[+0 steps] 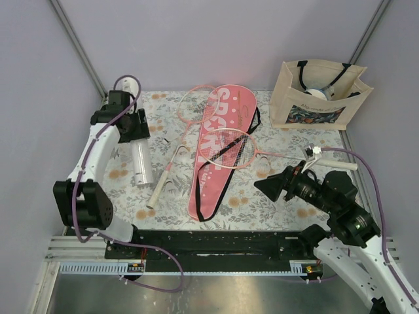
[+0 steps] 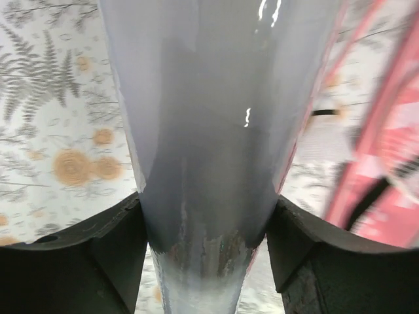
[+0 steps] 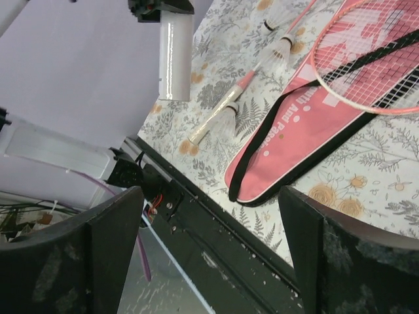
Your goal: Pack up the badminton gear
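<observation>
My left gripper [image 2: 206,242] is shut on a glossy white tube [image 2: 216,131], with both black pads pressed against its sides. From above, that gripper [image 1: 134,129] grips the tube [image 1: 141,163] around its middle on the left of the table. A long pink racket cover [image 1: 219,147] lettered "SPORT" lies in the middle with its black strap. One pink-framed racket [image 1: 229,149] rests on the cover, its handle pointing right. The other racket [image 1: 195,108] lies left of it. My right gripper [image 1: 270,186] hovers open near the front right, with nothing between its fingers [image 3: 118,248].
A beige tote bag [image 1: 317,95] with black straps stands open at the back right. Two white shuttlecocks [image 3: 283,47] [image 3: 228,116] lie beside the left racket's shaft. The black base rail [image 1: 209,245] runs along the near edge, and grey walls enclose the table.
</observation>
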You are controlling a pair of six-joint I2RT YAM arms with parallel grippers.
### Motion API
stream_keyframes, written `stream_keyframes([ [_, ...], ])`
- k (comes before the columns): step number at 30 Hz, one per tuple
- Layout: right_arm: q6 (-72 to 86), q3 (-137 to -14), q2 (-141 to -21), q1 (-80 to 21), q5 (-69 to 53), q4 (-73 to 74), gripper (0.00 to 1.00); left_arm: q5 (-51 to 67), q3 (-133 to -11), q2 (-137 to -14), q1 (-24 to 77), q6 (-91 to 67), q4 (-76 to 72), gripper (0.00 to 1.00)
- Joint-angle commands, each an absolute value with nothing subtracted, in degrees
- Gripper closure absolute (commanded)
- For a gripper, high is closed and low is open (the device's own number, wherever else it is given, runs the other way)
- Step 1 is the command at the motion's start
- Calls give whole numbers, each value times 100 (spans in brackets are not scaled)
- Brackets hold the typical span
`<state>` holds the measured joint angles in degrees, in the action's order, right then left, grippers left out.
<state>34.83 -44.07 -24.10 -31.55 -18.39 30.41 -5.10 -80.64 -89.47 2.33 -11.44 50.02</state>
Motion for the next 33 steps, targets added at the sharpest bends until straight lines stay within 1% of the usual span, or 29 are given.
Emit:
stream_keyframes([
  [1, 3516, -4097, -2697, -3138, -1608, 1533, 8, 1315, -7990, -8184, 123, -2396, 4282, 50],
  [5, 3384, -3631, -3241, -3138, -1451, 180, 11, 2765, -7332, -7490, 88, -3776, 3255, 51],
  [7, 3410, -3350, -3567, -3155, -1354, -743, 13, 3171, -6797, -7095, 105, -4829, 2544, 51],
  [11, 3139, -3182, -4200, -3567, -1020, -1826, 15, 3559, -5715, -6487, 88, -6421, 1435, 52],
  [14, 2551, -3225, -4630, -4207, -853, -2406, 16, 3831, -4960, -6267, 88, -7668, 618, 55],
  [17, 2101, -3313, -5096, -4815, -493, -2636, 16, 4008, -4370, -6100, 105, -8725, -330, 57],
  [21, 1987, -3348, -5510, -5298, -273, -3067, 19, 3815, -4394, -5767, 105, -8807, -19, 57],
  [25, 2057, -3480, -5809, -5510, 104, -3199, 32, 3727, -4421, -5511, 97, -8877, 237, 55],
  [28, 2197, -3498, -6002, -5607, 281, -3436, 36, 3744, -4333, -5380, 105, -8851, 333, 54],
  [33, 2390, -3568, -6257, -5722, 360, -3761, 40, 3533, -4026, -5072, 105, -8877, 475, 55],
])
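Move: The white tube is already gripped by the left hand, with its lower end sloping down and back. From the right hand that lower end is about 45 cm left, 8 cm ahead and 21 cm lower. The right gripper lies some 45 cm right of the left hand, 22 cm back and 12 cm higher. Below the left hand by about 16 cm, the handle of the left racket is 8 cm right and 12 cm back; the pink bag's middle is some 35 cm right and 2 cm ahead. The tube, still gripped by the left hand, is carried right and up, some 13 cm across, and back a little, while the wrist rolls it about 80 degrees so its low end swings round towards the right gripper. The right hand comes to meet it, first forward, then mostly left by about 15 cm overall, sinking slightly and turning its fingers to point lower as they half close near the rim. ##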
